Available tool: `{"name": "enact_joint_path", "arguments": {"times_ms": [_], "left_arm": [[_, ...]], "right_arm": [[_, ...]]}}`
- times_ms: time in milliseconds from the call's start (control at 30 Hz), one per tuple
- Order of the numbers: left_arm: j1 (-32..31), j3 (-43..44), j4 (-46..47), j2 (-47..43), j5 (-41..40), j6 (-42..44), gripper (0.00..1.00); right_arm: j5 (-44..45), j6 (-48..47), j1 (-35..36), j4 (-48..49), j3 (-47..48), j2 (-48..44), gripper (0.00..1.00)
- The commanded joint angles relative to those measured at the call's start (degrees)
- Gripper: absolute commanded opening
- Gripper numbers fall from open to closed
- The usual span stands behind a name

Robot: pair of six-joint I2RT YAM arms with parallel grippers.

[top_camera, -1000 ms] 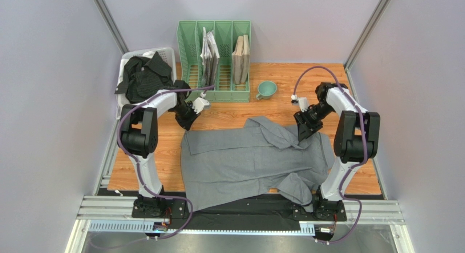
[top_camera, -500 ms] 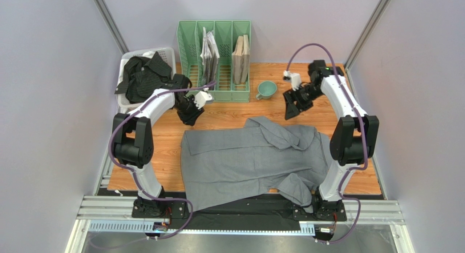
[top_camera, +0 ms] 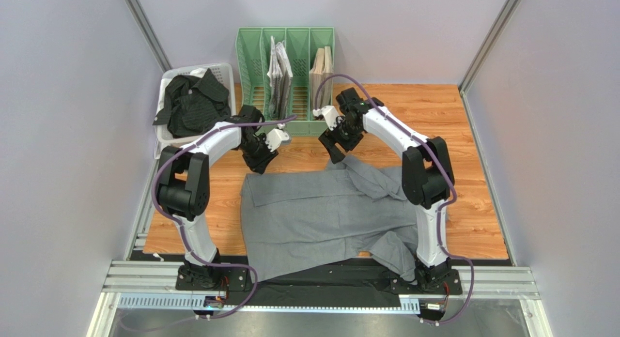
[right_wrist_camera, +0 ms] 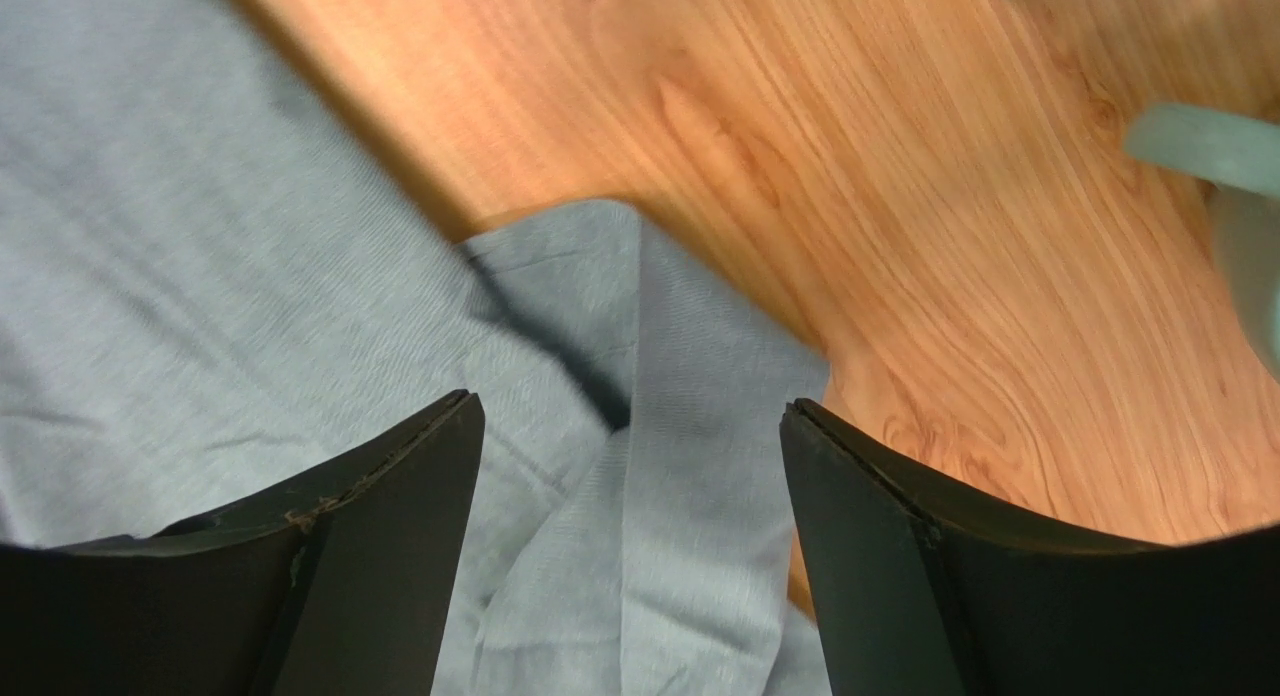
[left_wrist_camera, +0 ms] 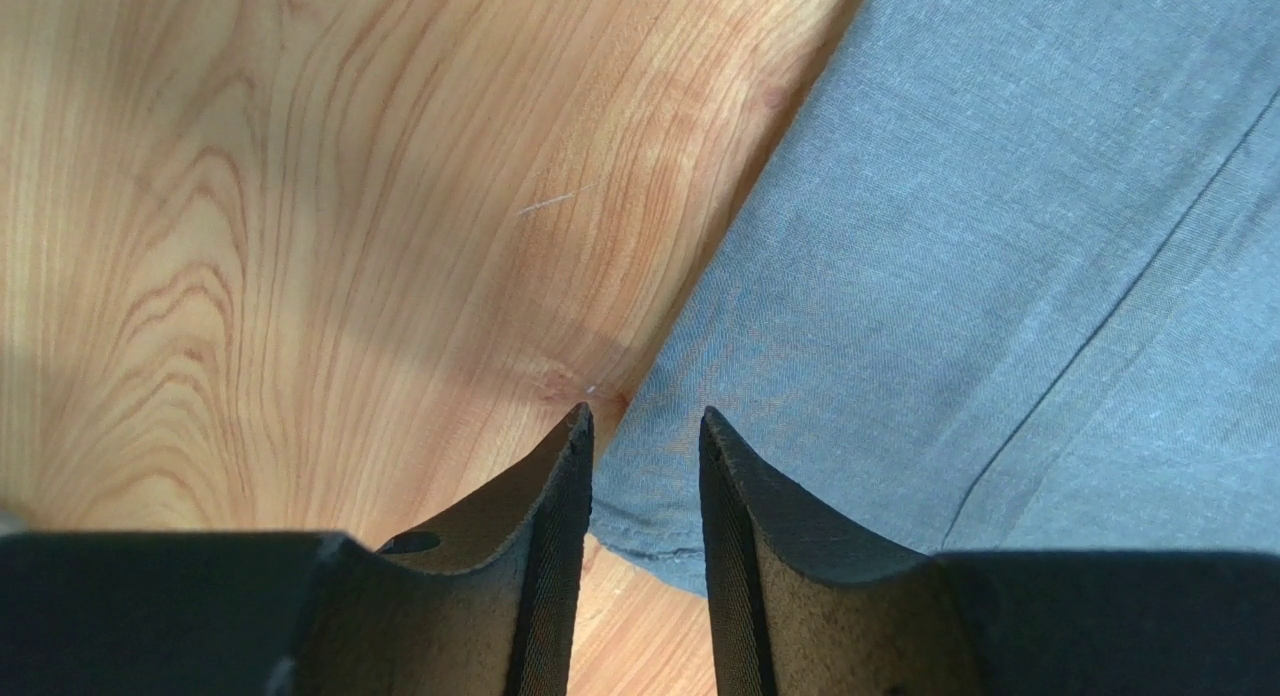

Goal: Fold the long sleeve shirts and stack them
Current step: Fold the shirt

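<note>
The grey long sleeve shirt (top_camera: 327,213) lies spread across the middle of the table, its lower edge hanging over the near edge. The black striped shirt (top_camera: 191,101) is crumpled in the white basket (top_camera: 169,79) at the back left. My left gripper (top_camera: 256,161) hovers at the grey shirt's far left corner. In the left wrist view the left gripper (left_wrist_camera: 646,419) has its jaws narrowly apart, with the shirt's hem corner (left_wrist_camera: 977,246) flat beneath them. My right gripper (top_camera: 336,152) is wide open over the folded sleeve end at the shirt's far edge; the right wrist view shows it (right_wrist_camera: 631,404) above grey cloth (right_wrist_camera: 181,246).
A green slotted rack (top_camera: 285,61) with folded clothes stands at the back centre, close behind both grippers. A teal mug (right_wrist_camera: 1217,149) sits just beyond the right gripper, hidden by the arm in the top view. Bare wood lies to the right of the shirt.
The right arm has swung from the table's right side leftward and now sits over the shirt's far-edge sleeve end. The left gripper shifted slightly right, staying by the far left corner.
</note>
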Motion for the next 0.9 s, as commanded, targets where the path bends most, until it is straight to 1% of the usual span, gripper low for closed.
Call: {"name": "enact_joint_path", "arguments": {"times_ms": [0, 67, 100, 133, 200, 300, 333, 367, 400, 433, 567, 600, 633, 700, 867], "left_arm": [[-0.27, -0.69, 1.02, 0.40, -0.67, -0.56, 0.40], [-0.27, -0.86, 1.02, 0.66, -0.84, -0.83, 0.40], [-0.27, -0.86, 1.28, 0.83, -0.84, -0.92, 0.38], [-0.27, -0.95, 1.20, 0.92, -1.36, -1.27, 0.33], [-0.27, -0.86, 1.46, 1.19, -1.63, -1.36, 0.31], [-0.36, -1.04, 1.46, 1.54, -2.16, -1.62, 0.24], [-0.36, -1.13, 1.38, 1.71, -2.51, -1.53, 0.22], [-0.36, -1.04, 1.46, 2.24, -2.77, -1.45, 0.21], [-0.36, -1.13, 1.11, 2.50, -2.95, -1.36, 0.18], [-0.36, -1.13, 1.20, 2.68, -3.21, -1.18, 0.15], [-0.27, -0.60, 0.41, 3.56, -3.65, -0.92, 0.05], [-0.36, -0.43, 0.32, 3.65, -3.74, -0.92, 0.01], [-0.36, -0.42, 0.23, 3.74, -3.74, -0.66, 0.00], [-0.36, -0.16, -0.03, 4.26, -4.00, -0.57, 0.00], [-0.27, 0.45, -0.03, 4.79, -4.62, -0.57, 0.00]], "right_arm": [[5.02, 1.59, 0.83, 6.20, 1.85, 2.42, 0.78], [6.07, 1.59, 1.44, 7.78, 1.50, 3.74, 0.77], [6.42, 1.51, 1.62, 8.05, 1.24, 4.27, 0.77], [7.21, 1.42, 1.97, 8.66, 1.06, 4.88, 0.75], [8.18, 1.50, 2.06, 9.71, 0.18, 5.32, 0.72], [10.29, 1.77, 1.88, 11.21, -1.58, 4.89, 0.44], [10.47, 1.85, 1.88, 11.13, -2.10, 4.71, 0.28], [10.64, 1.94, 1.80, 11.13, -2.28, 3.93, 0.19], [10.73, 1.94, 1.62, 11.13, -2.54, 3.31, 0.08], [10.82, 1.94, 1.36, 10.78, -2.72, 2.61, 0.00], [9.86, 2.73, 0.21, 9.37, -2.63, -2.92, 0.00], [9.68, 3.08, -0.14, 9.28, -2.72, -5.72, 0.00], [8.98, 3.35, -0.84, 8.84, -2.72, -7.40, 0.00], [8.63, 3.87, -1.80, 8.66, -3.25, -11.52, 0.00], [7.48, 5.02, -3.04, 7.70, -4.56, -17.95, 0.00]]}}
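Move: The shirt's raised far-edge flap lies about 2 cm ahead of the open right hand, level sideways and 5 cm below; from that hand the green cup stands some 13 cm ahead and 3 cm right, and the green rack about 17 cm ahead and 15 cm left. For the left hand, the shirt's far left corner is roughly 1 cm back, 2 cm left and 3 cm below, with the laundry basket some 19 cm ahead and 16 cm left. The right fingers shut on the shirt's far-edge flap after easing down and forward about 5 cm, then lift the pinched cloth some 11 cm, drifting right and slightly forward towards the cup while the fingers tip outward. Meanwhile the left hand sinks about 3 cm, edging left, and closes on the far left corner. ##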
